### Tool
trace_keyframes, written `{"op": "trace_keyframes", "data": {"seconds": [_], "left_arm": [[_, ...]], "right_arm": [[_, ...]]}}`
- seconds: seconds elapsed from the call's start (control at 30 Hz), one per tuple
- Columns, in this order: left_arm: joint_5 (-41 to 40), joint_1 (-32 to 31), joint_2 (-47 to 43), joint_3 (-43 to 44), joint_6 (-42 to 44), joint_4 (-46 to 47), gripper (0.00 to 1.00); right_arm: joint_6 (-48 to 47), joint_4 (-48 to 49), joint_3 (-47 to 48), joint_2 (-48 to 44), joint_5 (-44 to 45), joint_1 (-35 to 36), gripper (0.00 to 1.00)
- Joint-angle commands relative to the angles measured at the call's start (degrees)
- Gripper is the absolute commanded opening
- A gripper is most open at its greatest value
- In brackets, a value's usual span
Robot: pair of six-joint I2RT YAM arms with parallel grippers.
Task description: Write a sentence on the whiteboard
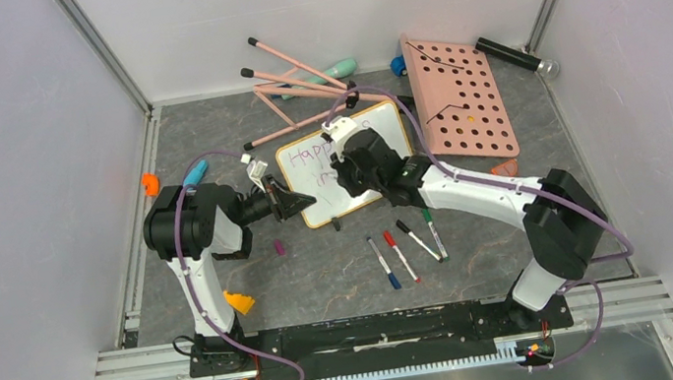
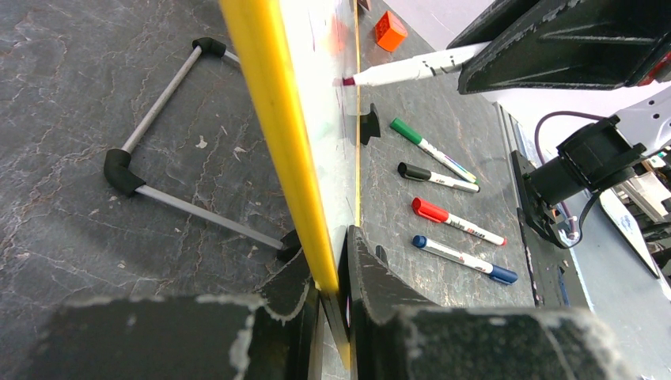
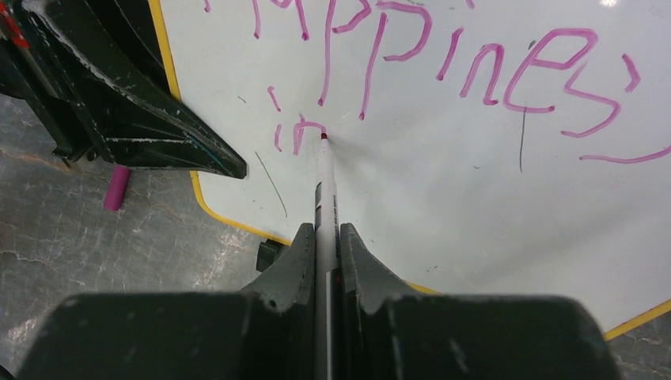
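The whiteboard (image 1: pixel 386 124) stands tilted on its wire stand (image 2: pixel 150 190) mid-table. My left gripper (image 1: pixel 307 206) is shut on its yellow-rimmed left edge (image 2: pixel 277 134), one finger on each face (image 2: pixel 336 261). My right gripper (image 3: pixel 324 237) is shut on a white marker (image 3: pixel 324 198). The marker's purple-pink tip touches the board at the end of "in". The sentence (image 3: pixel 475 63) reads "Happiness" on the upper line and "in" (image 3: pixel 297 131) below it. In the top view my right gripper (image 1: pixel 349 163) covers the board's middle.
Green (image 1: pixel 433 233), black (image 1: pixel 417 240), red (image 1: pixel 400 255) and blue (image 1: pixel 383 262) markers lie in front of the board. A purple cap (image 1: pixel 279 248) lies near my left arm. A pink holed board (image 1: pixel 459 98) and pink sticks (image 1: pixel 297 81) are behind.
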Motion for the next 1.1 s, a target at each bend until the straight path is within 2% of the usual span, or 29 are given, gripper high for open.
{"op": "trace_keyframes", "data": {"seconds": [0.0,0.2,0.57,0.83,1.07], "left_arm": [[-1.43,-0.10,2.25,-0.65,6.96,2.12,0.15],[-1.42,-0.04,2.28,-0.63,6.96,2.12,0.15],[-1.45,-0.09,2.18,-0.65,7.05,2.12,0.15],[-1.43,-0.07,2.19,-0.64,7.09,2.12,0.14],[-1.36,-0.06,2.26,-0.56,7.09,2.12,0.14]], "right_arm": [[0.04,0.41,-2.68,-1.08,0.50,-1.10,0.00],[0.66,1.05,-5.06,-2.32,0.38,-1.17,0.00],[-0.09,1.18,-3.15,-7.69,-0.71,-1.26,0.00],[-1.17,0.30,-4.32,-9.40,2.99,-3.93,0.00],[-1.79,0.34,-5.14,-9.06,1.91,-6.04,0.00]]}}
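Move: The right hand's marker tip already touches the whiteboard at the open end of the half-drawn "n", about 5 cm ahead of the hand, 4 cm left and 4 cm below. The middle of the word "Happiness" is some 9 cm ahead, 1 cm left and level in height; the whiteboard's middle is about 7 cm ahead, 2 cm right and 3 cm below. From the left hand, that "n" is roughly 4 cm ahead, 4 cm right and 3 cm above. With its grip on the marker unchanged, the right hand sinks about 2 cm while drawing back and slightly right, dragging the tip down the sloping whiteboard for the second leg of the "n". It then lifts the tip off and swings up, right and forward, rising about 4 cm and going some 4.5 cm right to the blank area under "Happiness", tilting up a little and turning slightly clockwise, while the left hand stays put and keeps pinching the whiteboard's edge. ##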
